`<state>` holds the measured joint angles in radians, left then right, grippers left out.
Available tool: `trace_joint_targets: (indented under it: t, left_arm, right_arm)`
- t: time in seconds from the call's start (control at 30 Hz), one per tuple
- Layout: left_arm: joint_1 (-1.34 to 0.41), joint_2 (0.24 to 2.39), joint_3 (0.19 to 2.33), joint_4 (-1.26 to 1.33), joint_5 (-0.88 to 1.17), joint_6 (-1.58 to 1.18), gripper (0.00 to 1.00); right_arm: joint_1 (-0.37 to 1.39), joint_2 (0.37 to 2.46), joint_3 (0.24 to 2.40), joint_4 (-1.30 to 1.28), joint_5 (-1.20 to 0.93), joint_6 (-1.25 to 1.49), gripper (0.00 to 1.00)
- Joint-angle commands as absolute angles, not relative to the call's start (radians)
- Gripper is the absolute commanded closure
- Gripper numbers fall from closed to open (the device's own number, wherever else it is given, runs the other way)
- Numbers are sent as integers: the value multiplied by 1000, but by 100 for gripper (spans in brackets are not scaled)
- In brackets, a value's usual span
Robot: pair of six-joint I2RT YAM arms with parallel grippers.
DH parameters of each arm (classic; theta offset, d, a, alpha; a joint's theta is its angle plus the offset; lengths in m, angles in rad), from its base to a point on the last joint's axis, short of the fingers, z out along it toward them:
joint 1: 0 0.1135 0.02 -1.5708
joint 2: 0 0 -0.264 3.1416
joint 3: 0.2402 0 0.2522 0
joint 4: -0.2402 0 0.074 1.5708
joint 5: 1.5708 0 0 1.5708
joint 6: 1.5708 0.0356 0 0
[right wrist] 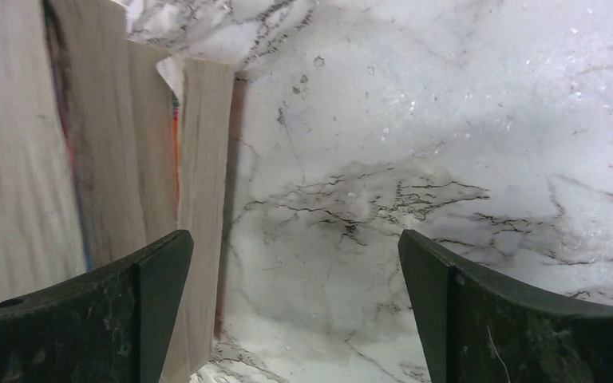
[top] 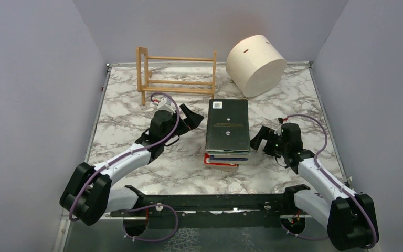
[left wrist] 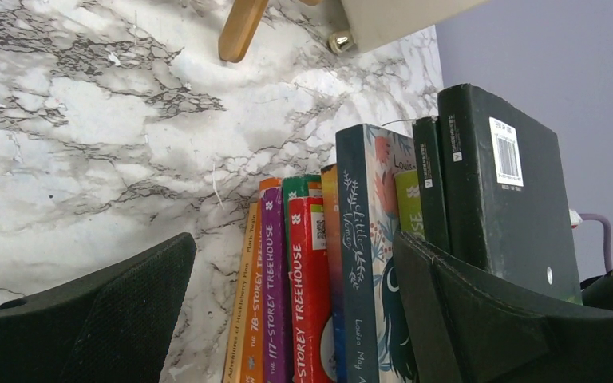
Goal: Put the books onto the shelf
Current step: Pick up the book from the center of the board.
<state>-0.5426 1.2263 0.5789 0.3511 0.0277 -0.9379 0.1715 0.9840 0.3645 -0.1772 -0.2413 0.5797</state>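
The books (top: 227, 131) lie in a flat stack at the table's middle, a black one on top. Their spines (left wrist: 311, 271) show orange, purple, red, blue and green in the left wrist view. My left gripper (top: 189, 118) is open just left of the stack, and its jaws (left wrist: 294, 238) span several of the lower spines without closing on them. My right gripper (top: 260, 139) is open at the stack's right side. In its own view the right gripper (right wrist: 294, 239) frames bare marble, with the page edges (right wrist: 88, 159) behind its left finger. The light-wood shelf (top: 177, 79) stands empty at the back left.
A cream drum (top: 255, 64) lies tilted at the back right, close behind the stack. Lilac walls enclose the marble table (top: 126, 115) on three sides. One shelf foot (left wrist: 241, 28) and the drum's edge (left wrist: 399, 16) show at the top of the left wrist view.
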Motion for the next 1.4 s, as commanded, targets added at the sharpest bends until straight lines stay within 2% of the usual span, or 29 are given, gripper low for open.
trace_joint_targets:
  t: [0.0,0.23,0.43,0.9,1.37]
  left_arm:
    - [-541,1193,572,407,68,-956,11]
    - [-541,1066,567,391,106,-981,12]
    - [-541,1001,568,357,127,-986,12]
    - [-577,1015,580,356,156,-987,12]
    - [-614,1044,592,360,140,-989,12]
  right_arm:
    - [178,900,400,-162,-214,592,0]
    - [178,760,551,-311,-135,548,0]
    - [178,721,607,-364,-177,510,1]
    - [177,654,666,-376,-307,494,3]
    - [178,685,664,-369,-361,485,4]
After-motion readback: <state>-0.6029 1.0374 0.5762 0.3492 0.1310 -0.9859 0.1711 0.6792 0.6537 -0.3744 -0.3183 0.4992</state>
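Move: The dark book on top of the stack lies about 12 cm to the left hand's right, 2 cm back and roughly level with it, with the Little Women book some 4 cm beneath it. The wooden shelf stands about 16 cm ahead of the left hand, 7 cm left and 8 cm lower. From the right hand the dark book is some 11 cm left, 5 cm ahead and 13 cm up. Both open hands climb beside the stack, right about 16 cm and tipping up, left 7 cm and back. ##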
